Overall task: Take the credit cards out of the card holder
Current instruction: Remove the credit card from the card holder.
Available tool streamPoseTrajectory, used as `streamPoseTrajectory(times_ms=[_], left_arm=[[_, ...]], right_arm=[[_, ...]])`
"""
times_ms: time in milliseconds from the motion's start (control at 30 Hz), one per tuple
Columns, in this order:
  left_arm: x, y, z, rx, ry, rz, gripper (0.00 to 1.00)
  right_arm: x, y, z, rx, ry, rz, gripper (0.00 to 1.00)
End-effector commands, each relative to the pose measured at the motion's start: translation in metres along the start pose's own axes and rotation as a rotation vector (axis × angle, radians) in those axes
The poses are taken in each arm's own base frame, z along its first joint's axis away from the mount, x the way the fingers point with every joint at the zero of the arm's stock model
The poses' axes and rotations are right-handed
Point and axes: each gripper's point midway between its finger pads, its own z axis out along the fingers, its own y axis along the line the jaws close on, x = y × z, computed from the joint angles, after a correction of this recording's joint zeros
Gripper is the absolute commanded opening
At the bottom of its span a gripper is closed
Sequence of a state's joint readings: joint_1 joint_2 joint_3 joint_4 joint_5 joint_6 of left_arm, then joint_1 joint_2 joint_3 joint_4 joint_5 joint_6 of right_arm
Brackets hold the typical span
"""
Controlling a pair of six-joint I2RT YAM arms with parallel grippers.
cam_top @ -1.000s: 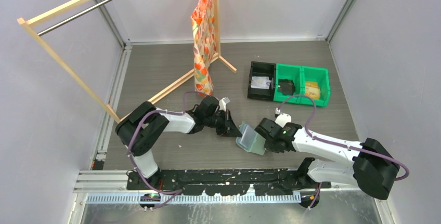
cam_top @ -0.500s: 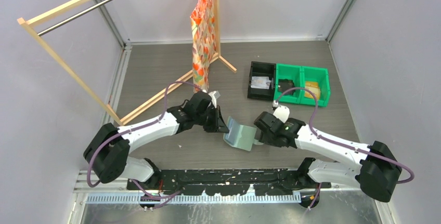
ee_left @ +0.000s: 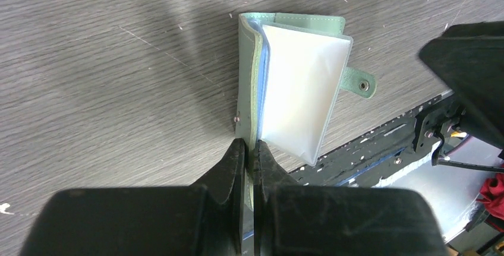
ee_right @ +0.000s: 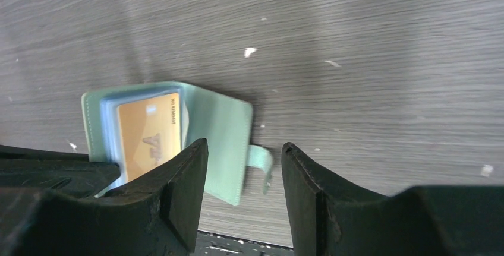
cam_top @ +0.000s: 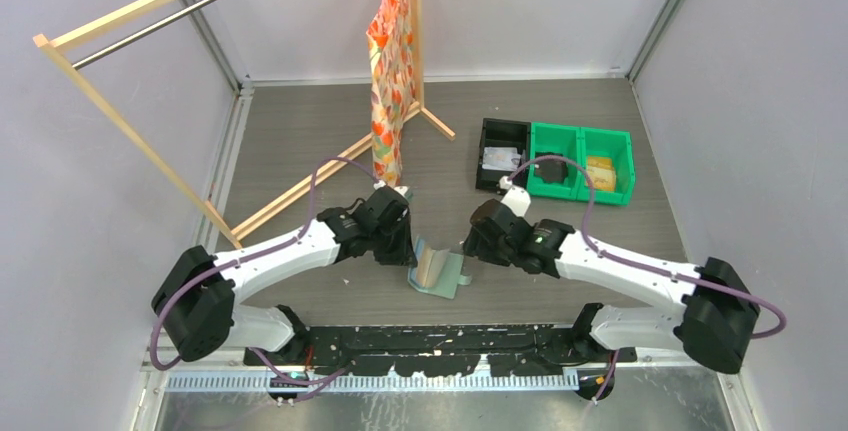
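The sage-green card holder (cam_top: 437,269) stands part-open on the table between the two arms. My left gripper (ee_left: 249,149) is shut on the edge of one green cover (ee_left: 248,89); pale inner sleeves (ee_left: 303,98) fan out to its right, and the snap tab (ee_left: 359,82) sticks out beyond them. In the right wrist view a gold credit card (ee_right: 148,140) shows in an inner pocket of the card holder (ee_right: 223,143). My right gripper (ee_right: 245,149) is open just above the holder's free cover and tab (ee_right: 261,158), holding nothing. From above, the left gripper (cam_top: 405,249) and the right gripper (cam_top: 472,245) flank the holder.
A black bin (cam_top: 503,155) and two green bins (cam_top: 580,163) sit at the back right. A wooden clothes rack (cam_top: 300,186) with an orange patterned cloth (cam_top: 388,81) stands at the back left. The black base rail (cam_top: 430,336) runs just in front of the holder.
My right gripper has opened and let go of the card holder. The holder has moved left and now rests on the table, held only by the left gripper. Both arms shifted left.
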State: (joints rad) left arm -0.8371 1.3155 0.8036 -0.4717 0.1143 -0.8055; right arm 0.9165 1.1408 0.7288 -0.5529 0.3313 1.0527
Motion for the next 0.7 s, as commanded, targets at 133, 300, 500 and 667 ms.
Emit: streamPoseTrajectory(times_ms=[133, 300, 500, 667], left_arm=[[-0.011, -0.009, -0.012, 0.011, -0.053, 0.016, 0.00], [-0.008, -0.009, -0.010, 0.016, -0.044, 0.004, 0.01], [-0.009, -0.009, -0.011, 0.020, -0.059, -0.004, 0.01], [-0.007, -0.006, -0.011, 0.013, -0.055, -0.005, 0.01]], right_arm=[[0.002, 0.079, 0.012, -0.207, 0.023, 0.050, 0.57], [0.014, 0.087, 0.021, -0.214, 0.069, 0.020, 0.54], [0.035, 0.079, 0.035, -0.179, 0.122, 0.001, 0.45], [0.048, 0.061, 0.044, -0.138, 0.144, 0.000, 0.23]])
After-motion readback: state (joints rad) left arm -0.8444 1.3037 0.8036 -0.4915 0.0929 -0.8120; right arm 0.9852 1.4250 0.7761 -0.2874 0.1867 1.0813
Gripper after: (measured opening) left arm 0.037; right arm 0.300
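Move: The card holder's loose white sleeve leaf, the thing the right fingers go for, lies about 8 cm to the right hand's left, 1 cm back and some 4 cm below. The gold card is roughly 4 cm farther left of the leaf, level with it fore and aft; the green snap tab sits about 2 cm left and 4 cm back of the right hand, about 8 cm lower. From the left hand, shut on the holder, the leaf is some 7 cm right and 1 cm back. The holder's white sleeve leaf is met from the right: the right hand, fingers about half open, swings roughly 8 cm left to it, then sinks the greater part of some 3 cm as it slows, turning slightly counter-clockwise, and begins narrowing its fingers on either side of the leaf, not yet shut. The left hand keeps its pinch on the holder and stays in place. ##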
